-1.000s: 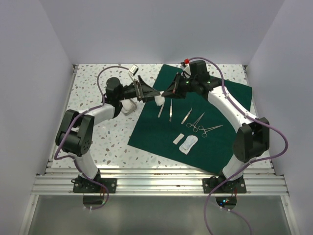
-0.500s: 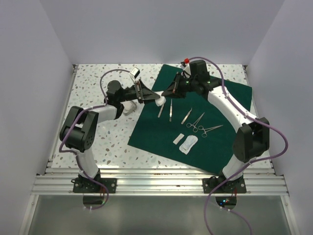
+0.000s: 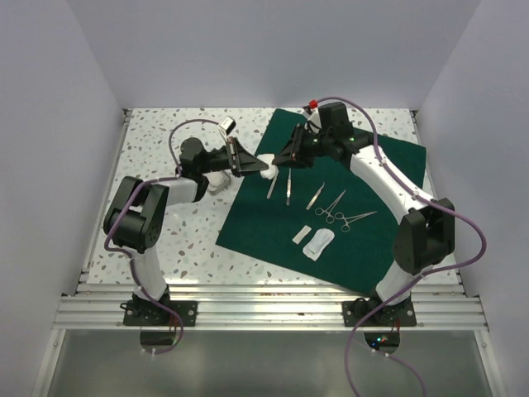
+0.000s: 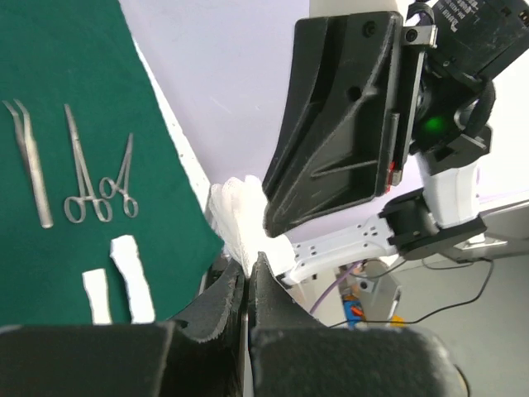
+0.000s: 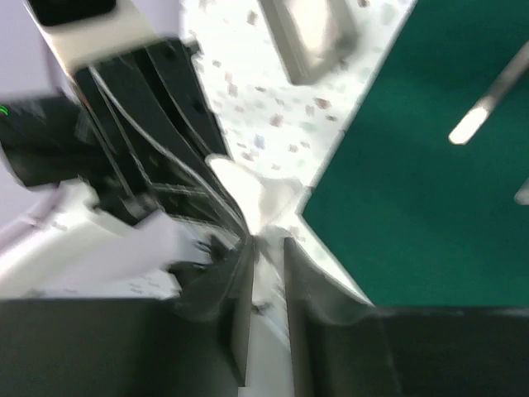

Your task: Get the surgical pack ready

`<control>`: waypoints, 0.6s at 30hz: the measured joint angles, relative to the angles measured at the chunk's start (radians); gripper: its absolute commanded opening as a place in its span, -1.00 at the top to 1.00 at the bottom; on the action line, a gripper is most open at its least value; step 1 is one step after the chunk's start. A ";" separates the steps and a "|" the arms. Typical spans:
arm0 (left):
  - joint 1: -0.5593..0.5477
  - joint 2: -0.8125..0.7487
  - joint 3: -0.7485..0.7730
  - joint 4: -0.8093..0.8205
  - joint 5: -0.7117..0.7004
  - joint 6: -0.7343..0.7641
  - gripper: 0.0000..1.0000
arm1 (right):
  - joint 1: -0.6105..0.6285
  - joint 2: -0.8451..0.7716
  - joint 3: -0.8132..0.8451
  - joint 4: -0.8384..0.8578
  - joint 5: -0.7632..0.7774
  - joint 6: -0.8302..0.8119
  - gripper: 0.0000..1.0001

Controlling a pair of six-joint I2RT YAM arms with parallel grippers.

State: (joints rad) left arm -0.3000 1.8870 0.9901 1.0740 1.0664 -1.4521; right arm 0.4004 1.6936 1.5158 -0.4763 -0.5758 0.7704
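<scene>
The surgical pack (image 3: 364,240) is a dark green drape spread flat on the speckled table, also seen in the left wrist view (image 4: 74,66) and the right wrist view (image 5: 446,190). Above its far left corner both grippers meet on one piece of white gauze (image 3: 269,169). My left gripper (image 3: 258,168) comes from the left and is shut on the gauze (image 4: 235,219), jaws pressed together (image 4: 249,269). My right gripper (image 3: 278,164) faces it from the right. In its blurred view its jaws (image 5: 266,244) stand a sliver apart with the gauze (image 5: 248,186) at their tips.
On the drape lie two slim steel tools (image 3: 272,185), tweezers (image 3: 316,196), two scissor-handled forceps (image 3: 331,205) and two white pads (image 3: 316,241). A small white tray (image 3: 216,180) sits on the table under the left arm. White walls close in three sides.
My left gripper has gone from wide open to shut on the gauze, and its forearm has swung slightly back. The right jaws have eased a little apart.
</scene>
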 measured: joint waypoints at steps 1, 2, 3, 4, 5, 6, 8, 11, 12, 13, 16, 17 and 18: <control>0.007 0.000 0.000 -0.014 0.009 0.019 1.00 | 0.002 0.001 0.002 -0.016 0.003 -0.011 0.26; 0.019 0.000 0.001 -0.043 0.017 0.047 1.00 | 0.003 0.002 0.007 -0.045 0.011 -0.034 0.14; 0.034 -0.001 0.003 -0.093 0.023 0.097 1.00 | 0.002 0.005 0.018 -0.077 0.021 -0.055 -0.03; 0.052 -0.002 0.008 -0.166 0.027 0.162 1.00 | 0.000 0.010 0.036 -0.117 0.043 -0.074 -0.07; 0.070 -0.007 0.018 -0.266 0.024 0.229 1.00 | -0.003 0.018 0.060 -0.161 0.069 -0.099 -0.08; 0.089 -0.010 0.032 -0.367 0.019 0.309 1.00 | -0.007 0.025 0.083 -0.193 0.092 -0.120 -0.10; 0.127 -0.016 0.066 -0.556 0.002 0.461 1.00 | -0.018 0.036 0.115 -0.248 0.131 -0.155 -0.11; 0.184 -0.022 0.088 -0.753 -0.019 0.631 1.00 | -0.034 0.040 0.123 -0.299 0.160 -0.191 -0.11; 0.205 -0.022 0.088 -0.802 -0.026 0.669 1.00 | -0.039 0.043 0.123 -0.312 0.166 -0.198 -0.11; 0.220 -0.022 0.088 -0.837 -0.031 0.695 1.00 | -0.043 0.048 0.122 -0.323 0.167 -0.204 -0.11; 0.266 -0.018 0.092 -0.940 -0.053 0.770 1.00 | -0.052 0.069 0.120 -0.335 0.166 -0.214 -0.11; 0.276 -0.010 0.097 -0.966 -0.057 0.792 1.00 | -0.053 0.079 0.120 -0.337 0.166 -0.216 -0.12; 0.283 0.001 0.106 -0.988 -0.061 0.807 1.00 | -0.055 0.089 0.120 -0.339 0.165 -0.217 -0.12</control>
State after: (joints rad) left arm -0.0174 1.8881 1.0958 0.0860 1.0054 -0.6449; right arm 0.3458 1.7824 1.6360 -0.8150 -0.4107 0.5533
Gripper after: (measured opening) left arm 0.015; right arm 0.557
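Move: The gauze is pinched between both hands' fingertips, about 1 cm to the left of the right hand's point and 1 cm to the right of the left's. The tray lies some 11 cm ahead of the left hand, 16 cm to its left and 21 cm below. From that hand the left tweezers lie about 10 cm ahead, 2 cm right, and the long tweezers 9 cm ahead, 7 cm right, both 22 cm down. The gauze stays pinched in the left fingers as the right fingers open about halfway and let go of it. The left hand then swings it left and down, about 12 cm each way and 5 cm forward, towards the tray, its fingers tipping down some 25 degrees. The right hand backs off to the right and down, its fingertips dipping too. ##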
